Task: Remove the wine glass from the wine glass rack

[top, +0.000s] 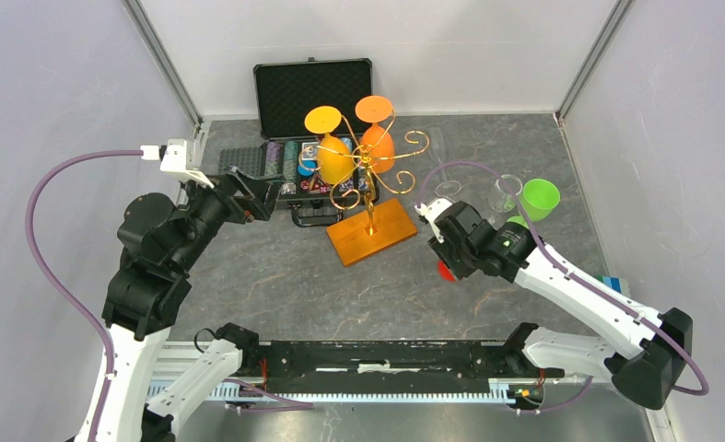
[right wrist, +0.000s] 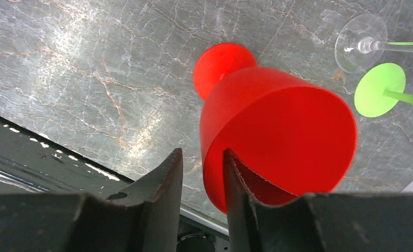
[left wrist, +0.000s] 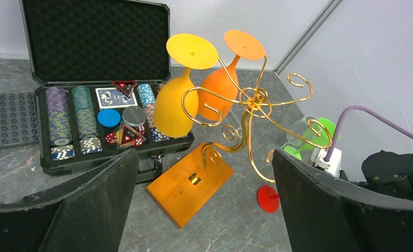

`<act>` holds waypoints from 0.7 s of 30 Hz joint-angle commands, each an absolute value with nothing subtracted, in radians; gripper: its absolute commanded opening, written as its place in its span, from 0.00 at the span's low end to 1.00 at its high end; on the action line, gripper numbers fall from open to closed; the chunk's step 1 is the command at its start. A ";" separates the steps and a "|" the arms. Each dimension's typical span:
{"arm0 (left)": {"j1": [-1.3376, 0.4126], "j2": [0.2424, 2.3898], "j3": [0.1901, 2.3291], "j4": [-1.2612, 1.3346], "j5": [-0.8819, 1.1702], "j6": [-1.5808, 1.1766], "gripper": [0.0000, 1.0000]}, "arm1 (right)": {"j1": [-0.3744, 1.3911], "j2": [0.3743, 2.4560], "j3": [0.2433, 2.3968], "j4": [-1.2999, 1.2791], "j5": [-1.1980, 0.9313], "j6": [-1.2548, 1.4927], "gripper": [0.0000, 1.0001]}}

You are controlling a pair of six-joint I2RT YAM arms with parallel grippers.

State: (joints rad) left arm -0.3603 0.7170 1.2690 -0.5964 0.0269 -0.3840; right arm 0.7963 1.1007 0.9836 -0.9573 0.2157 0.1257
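The golden wire wine glass rack [top: 373, 170] stands on its orange-brown wooden base [top: 370, 232] mid-table; it also shows in the left wrist view [left wrist: 256, 105]. A yellow wine glass [top: 333, 157] and an orange wine glass [top: 377, 143] hang upside down on its arms. A red wine glass [right wrist: 277, 131] stands with its foot [left wrist: 267, 198] on the table right of the base. My right gripper [right wrist: 201, 155] straddles its rim, one finger inside the bowl, one outside with a visible gap. My left gripper [left wrist: 204, 210] is wide open and empty, left of the rack.
An open black case of chips [top: 312, 92] sits behind the rack, with a grey studded plate [top: 243, 158] at its left. A green glass [top: 540, 198] and clear glasses [top: 504, 191] stand at the right, close to the red glass. White walls enclose the table.
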 commanded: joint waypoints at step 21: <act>-0.362 0.710 1.270 -0.584 0.007 -0.344 1.00 | 0.715 1.057 1.422 -1.014 0.503 0.203 0.59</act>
State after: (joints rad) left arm -0.3603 0.7170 1.2690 -0.5968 0.0261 -0.3840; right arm 0.7368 1.0229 1.3136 -1.0111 0.3733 0.1612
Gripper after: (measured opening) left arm 0.994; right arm 0.589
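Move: The red glass stands just under the right gripper, whose part-open fingers straddle the near-left wall of its bowl; its middle is about 3 cm right, 2 cm ahead and 7 cm below. The rack's wooden base lies some 12 cm ahead, 14 cm left; a clear glass stands roughly 15 cm ahead, 14 cm right, and the green glass 12 cm ahead, 18 cm right. From the left hand, the red glass is about 31 cm right, level fore-and-aft, 35 cm lower. Spread the right fingers further, one inside the red glass's bowl and one outside, then lift the gripper straight up out of the rim by about 13 cm. Ease it roughly 4 cm forward while rising and let the fingers swing outward some 20 degrees, turning slightly clockwise and staying open above the glass. ##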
